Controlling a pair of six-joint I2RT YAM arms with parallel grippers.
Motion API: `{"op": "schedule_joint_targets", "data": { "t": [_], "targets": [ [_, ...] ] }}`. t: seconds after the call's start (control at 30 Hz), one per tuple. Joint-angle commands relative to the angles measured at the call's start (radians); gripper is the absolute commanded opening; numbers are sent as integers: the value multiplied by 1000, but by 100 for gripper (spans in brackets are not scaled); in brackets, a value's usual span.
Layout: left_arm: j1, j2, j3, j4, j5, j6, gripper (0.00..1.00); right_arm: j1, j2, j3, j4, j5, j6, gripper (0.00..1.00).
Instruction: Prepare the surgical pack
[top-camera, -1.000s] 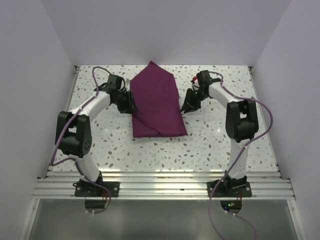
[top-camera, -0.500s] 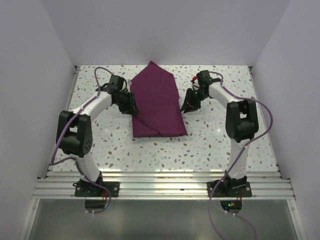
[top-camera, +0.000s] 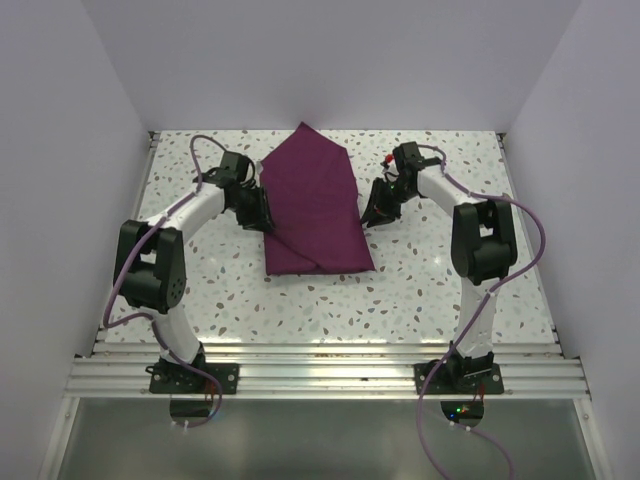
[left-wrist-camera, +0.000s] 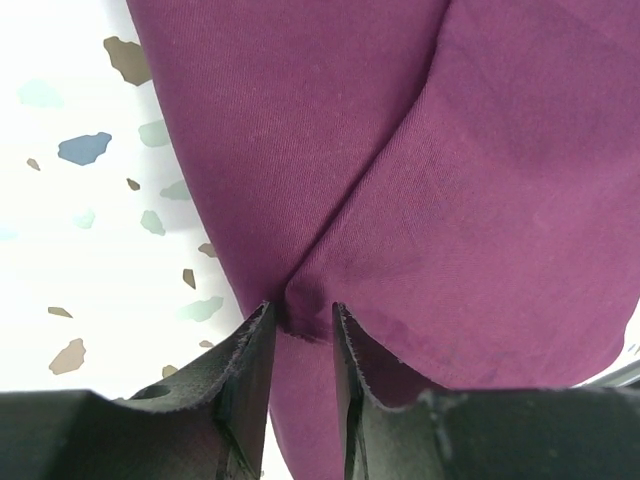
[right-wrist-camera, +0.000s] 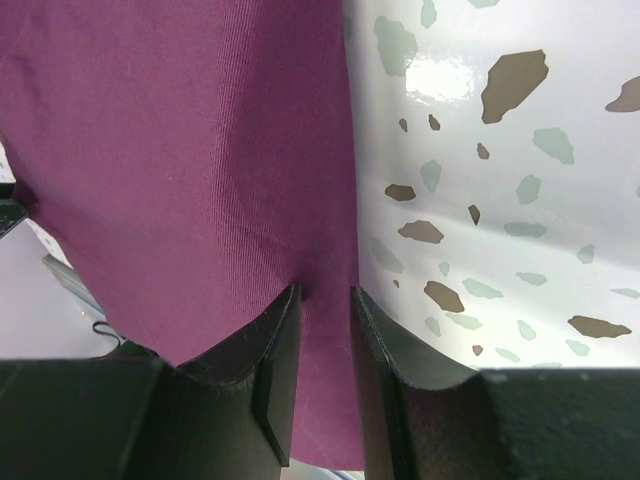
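The surgical pack shows only as a plum-purple cloth (top-camera: 315, 205), folded into a long bundle at the middle back of the table; what it wraps is hidden. My left gripper (top-camera: 262, 212) is at its left edge. In the left wrist view a raised fold of the cloth (left-wrist-camera: 450, 150) runs into the narrow gap of the left gripper (left-wrist-camera: 303, 320) and puckers there. My right gripper (top-camera: 372, 212) is at the right edge. In the right wrist view the right gripper (right-wrist-camera: 325, 300) stands part open at the cloth's (right-wrist-camera: 180, 150) border, which lies between the fingertips.
The speckled white table (top-camera: 440, 270) is walled on the left, right and back. An aluminium rail (top-camera: 320, 375) with both arm bases runs along the near edge. A small red part (top-camera: 388, 158) sits on the right wrist.
My left gripper has edged slightly farther onto the cloth's left edge and its jaws have narrowed on the fold. The right arm and the cloth have held still.
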Motion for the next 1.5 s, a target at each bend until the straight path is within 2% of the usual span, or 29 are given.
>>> {"op": "schedule_joint_targets", "data": {
  "t": [0.0,0.13,0.23,0.4,0.5,0.6,0.9,1.03,1.13,1.27,1.47],
  "targets": [
    [-15,-9,13,-10,-14,23,32,1,5,-4,27,-39,17,30],
    [-18,3,29,-7,1,24,24,1,8,0,27,-39,19,30],
    [-19,17,51,-8,26,32,0,1,10,6,20,-34,13,30],
    [-18,-48,126,13,9,37,0,0,8,6,18,-33,13,30],
    [-18,-63,218,-31,-35,46,0,0,10,9,17,-31,13,30],
    [-16,-62,246,-37,-59,44,0,0,16,20,7,-31,10,30],
    [82,-40,161,-57,-74,40,0,0,38,69,-14,-28,13,30],
    [97,-19,36,-22,-94,67,0,0,47,114,-16,-13,23,30],
    [103,33,-7,25,-92,86,0,1,36,132,41,0,51,30],
    [108,87,-4,42,-79,95,0,4,57,166,199,-25,103,29],
    [109,119,16,46,-66,98,0,24,200,322,324,-97,152,28]
  ]
}}
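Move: The wrap's flap corner lies right between the left fingertips, about a centimetre below them. From the left hand, the bundle's near left corner is some 11 cm back and straight in line, and the flap's near tip is roughly 9 cm back and 12 cm right. From the right hand, the bundle's far right corner is about 18 cm ahead and 5 cm left; its near right corner is some 11 cm back and 1 cm right. Shut the left gripper on the flap corner, raise it about 8 cm while easing forward, then swing left and down, pulling the pinched cloth over the bundle's left side and ending lower than it began. Keep the right gripper, slightly open, at the right edge; dip it briefly, then sweep it some 9 cm forward, rising and drifting left, towards the far right corner, fingers tilting outward. ##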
